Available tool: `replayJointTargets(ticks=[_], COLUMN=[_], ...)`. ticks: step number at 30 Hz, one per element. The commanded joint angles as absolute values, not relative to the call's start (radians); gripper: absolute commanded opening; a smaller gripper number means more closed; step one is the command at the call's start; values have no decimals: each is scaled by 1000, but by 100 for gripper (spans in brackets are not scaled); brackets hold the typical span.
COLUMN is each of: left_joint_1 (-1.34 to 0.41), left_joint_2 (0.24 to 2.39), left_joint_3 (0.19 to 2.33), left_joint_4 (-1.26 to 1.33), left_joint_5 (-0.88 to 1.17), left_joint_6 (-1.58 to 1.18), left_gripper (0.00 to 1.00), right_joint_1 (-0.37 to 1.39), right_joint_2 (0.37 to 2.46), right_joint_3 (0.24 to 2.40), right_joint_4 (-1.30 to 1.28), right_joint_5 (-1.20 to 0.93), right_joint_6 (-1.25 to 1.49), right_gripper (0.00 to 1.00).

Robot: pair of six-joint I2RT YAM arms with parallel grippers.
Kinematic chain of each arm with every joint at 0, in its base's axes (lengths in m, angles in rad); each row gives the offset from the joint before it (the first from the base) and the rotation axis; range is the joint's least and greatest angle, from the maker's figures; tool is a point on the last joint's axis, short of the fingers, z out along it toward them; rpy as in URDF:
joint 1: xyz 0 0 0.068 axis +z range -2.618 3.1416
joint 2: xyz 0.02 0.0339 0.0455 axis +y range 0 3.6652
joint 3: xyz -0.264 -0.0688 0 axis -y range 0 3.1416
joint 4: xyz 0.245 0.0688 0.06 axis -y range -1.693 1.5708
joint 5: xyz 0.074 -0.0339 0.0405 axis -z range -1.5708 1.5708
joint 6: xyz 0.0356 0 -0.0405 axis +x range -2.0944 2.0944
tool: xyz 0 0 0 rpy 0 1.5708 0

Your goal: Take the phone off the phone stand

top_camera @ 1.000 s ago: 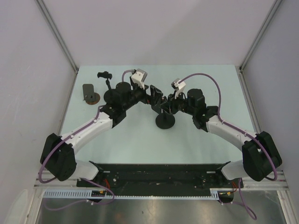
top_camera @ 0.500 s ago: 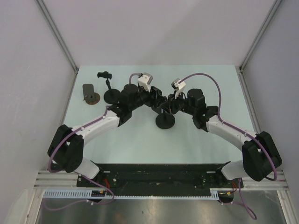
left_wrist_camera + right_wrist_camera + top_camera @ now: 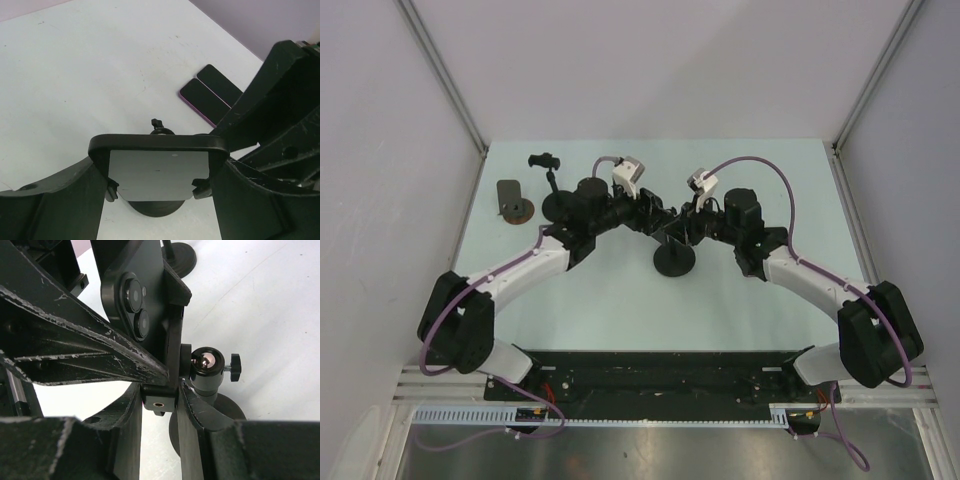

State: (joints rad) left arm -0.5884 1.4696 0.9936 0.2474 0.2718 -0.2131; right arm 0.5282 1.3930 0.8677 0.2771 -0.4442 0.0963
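Observation:
The phone (image 3: 157, 167), in a black case with a grey glossy screen, sits upright in the phone stand's clamp, whose claws (image 3: 201, 188) hook its lower sides. My left gripper (image 3: 157, 165) is shut on the phone, one finger (image 3: 50, 200) pressed against each side edge. In the right wrist view the phone's back (image 3: 135, 305) shows two camera lenses. My right gripper (image 3: 161, 390) is shut on the phone stand's clamp block (image 3: 159, 401), beside the ball joint (image 3: 207, 362). From above, both grippers (image 3: 658, 215) (image 3: 678, 230) meet over the stand's round base (image 3: 674, 262).
A second black stand (image 3: 552, 185) rises at the back left. Beside it lie a dark flat slab (image 3: 508, 192) and a brown disc (image 3: 521, 210). Two dark flat slabs (image 3: 210, 92), one purple-edged, lie on the table beyond the phone. Walls enclose the table on three sides.
My left arm has reached right to the phone and its jaws have narrowed onto the phone's sides. The right arm and the stand have not moved.

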Motion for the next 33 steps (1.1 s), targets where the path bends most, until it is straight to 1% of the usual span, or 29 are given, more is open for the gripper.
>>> replayJointTargets(ticks=[1, 3, 5, 9, 22, 27, 33], left_joint_1=[-477, -443, -424, -402, -347, -383, -486], left_joint_2=[1401, 1391, 1390, 1391, 1355, 1338, 1305], left_joint_3=[966, 960, 959, 963, 963, 983, 1040], left_joint_4=[190, 180, 158, 135, 78, 86, 89], left_joint_5=[354, 414, 428, 478, 666, 686, 615], left_joint_6=[-138, -124, -111, -89, -38, -98, -201], left_gripper=[0, 0, 0, 0, 0, 0, 0], right_joint_1=[469, 462, 459, 459, 430, 452, 495], right_joint_2=[1368, 1374, 1390, 1416, 1437, 1447, 1454], right_joint_3=[857, 859, 867, 884, 894, 896, 897], right_joint_4=[222, 222, 219, 224, 203, 204, 216], right_joint_5=[-485, -524, -584, -638, -614, -581, -499], right_joint_6=[104, 106, 113, 132, 143, 138, 123], right_gripper=[0, 0, 0, 0, 0, 0, 0])
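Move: The left gripper already has the phone by its two long edges, with the stand's clamp close behind it: clamp middle about 2 cm ahead, 3 cm right and level. The right gripper pinches the clamp's near jaw, so the clamp middle lies some 2 cm ahead and 3 cm left of it. From the left hand, the round stand base is about 3 cm ahead, 5 cm right and 20 cm below. The nearer flat phone lies roughly 4 cm ahead, 24 cm right and 21 cm down. Draw the left gripper back about 4 cm and some 3 cm left, away from the clamp, turning it clockwise roughly 15 degrees and keeping its grip, to lever the phone's near edge out of the jaw. Keep the right fingers shut on that jaw as the hold on the stand, letting that hand come back about a centimetre and turn slightly counter-clockwise. ##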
